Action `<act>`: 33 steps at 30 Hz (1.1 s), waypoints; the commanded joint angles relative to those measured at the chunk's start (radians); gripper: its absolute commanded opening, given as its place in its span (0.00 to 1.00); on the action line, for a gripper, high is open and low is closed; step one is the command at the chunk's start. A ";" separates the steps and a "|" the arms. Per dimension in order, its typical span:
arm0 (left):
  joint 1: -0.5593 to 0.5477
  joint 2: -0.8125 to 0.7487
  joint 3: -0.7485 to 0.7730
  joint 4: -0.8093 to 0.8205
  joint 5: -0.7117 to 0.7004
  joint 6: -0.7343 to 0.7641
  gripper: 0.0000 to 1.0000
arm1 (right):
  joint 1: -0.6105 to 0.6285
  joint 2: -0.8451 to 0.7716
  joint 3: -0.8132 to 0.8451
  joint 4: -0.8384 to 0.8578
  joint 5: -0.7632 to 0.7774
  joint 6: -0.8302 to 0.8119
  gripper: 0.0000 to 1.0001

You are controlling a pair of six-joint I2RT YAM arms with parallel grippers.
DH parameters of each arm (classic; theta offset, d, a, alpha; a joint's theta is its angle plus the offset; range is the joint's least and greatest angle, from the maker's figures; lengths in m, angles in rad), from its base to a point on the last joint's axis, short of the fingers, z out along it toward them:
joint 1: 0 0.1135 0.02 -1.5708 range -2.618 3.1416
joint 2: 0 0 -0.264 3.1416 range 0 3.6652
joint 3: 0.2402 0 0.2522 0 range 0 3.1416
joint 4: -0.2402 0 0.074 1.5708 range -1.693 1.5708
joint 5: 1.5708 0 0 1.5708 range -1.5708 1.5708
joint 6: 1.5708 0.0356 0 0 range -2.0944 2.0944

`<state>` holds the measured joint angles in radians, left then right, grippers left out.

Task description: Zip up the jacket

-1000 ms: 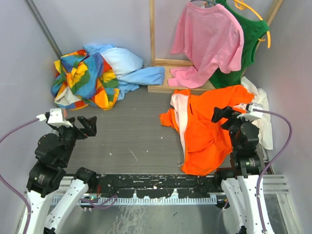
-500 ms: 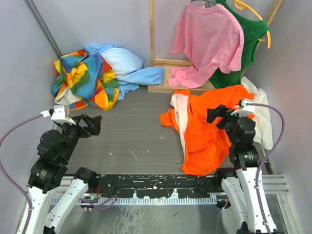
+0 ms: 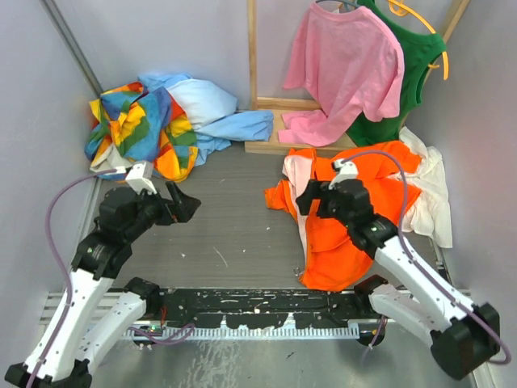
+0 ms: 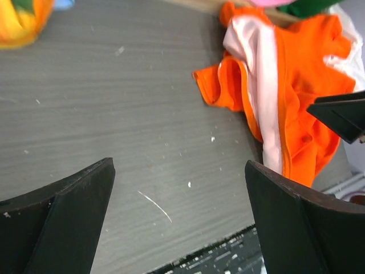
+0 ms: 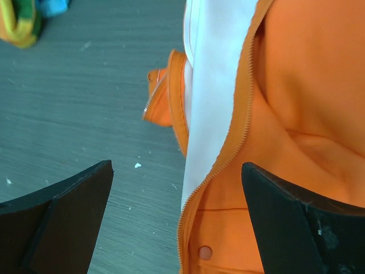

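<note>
The orange jacket (image 3: pixel 333 246) lies crumpled and unzipped at the right of the table, its pale lining (image 3: pixel 296 174) folded outward. My right gripper (image 3: pixel 305 202) hovers open over the jacket's left front edge. In the right wrist view the jacket (image 5: pixel 308 85), a line of zipper teeth (image 5: pixel 228 160) and a snap button (image 5: pixel 204 251) lie below the open right gripper (image 5: pixel 177 166). My left gripper (image 3: pixel 187 206) is open over bare table, well left of the jacket. The left wrist view shows the jacket (image 4: pixel 302 74) far off beyond the open left gripper (image 4: pixel 178 165).
A multicoloured patchwork garment (image 3: pixel 137 129) and light blue cloth (image 3: pixel 218 117) are heaped at the back left. A pink T-shirt (image 3: pixel 343 69) and a green top (image 3: pixel 412 73) hang on a wooden frame (image 3: pixel 253 56). White cloth (image 3: pixel 432 194) lies against the right wall.
Both arms have reached inward. The right gripper moved left over the jacket's open front; the left gripper moved right and forward over the table. Both stayed open.
</note>
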<state>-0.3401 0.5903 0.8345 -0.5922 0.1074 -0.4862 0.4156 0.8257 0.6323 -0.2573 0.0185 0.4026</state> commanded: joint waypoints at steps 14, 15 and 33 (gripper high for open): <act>-0.021 0.181 -0.156 0.191 0.195 -0.176 0.98 | 0.152 0.626 0.103 0.224 0.410 -0.030 0.99; -0.026 0.188 -0.160 0.195 0.199 -0.180 0.98 | 0.152 0.669 0.113 0.224 0.407 -0.034 0.99; -0.042 0.236 -0.216 0.264 0.155 -0.214 0.98 | 0.269 0.668 0.228 0.340 0.034 -0.213 0.00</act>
<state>-0.3786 0.8394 0.6109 -0.3973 0.2729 -0.6930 0.6182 1.5574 0.7696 0.0151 0.2817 0.2520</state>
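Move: The jacket's exposed zipper edge, where the right hand will pinch, lies about 6 cm ahead of that hand, 1 cm left and 15 cm below. Of that spot, the loose orange flap is some 7 cm left and 4 cm farther out, the near hem corner roughly 18 cm nearer the robot and level sideways, and the rack's wooden base about 21 cm farther out. From the left hand, the spot is some 12 cm ahead, 29 cm right and 23 cm below. The right hand sinks about 15 cm and reaches some 6 cm forward onto the zipper edge, steepening its fingers and rolling its left side down, then closes from wide open to pinch the edge and drags it about 5 cm left with a slight lift. The left hand, still wide open and empty, drops some 11 cm and shifts about 5 cm right towards the jacket, its fingers tipping further down. ##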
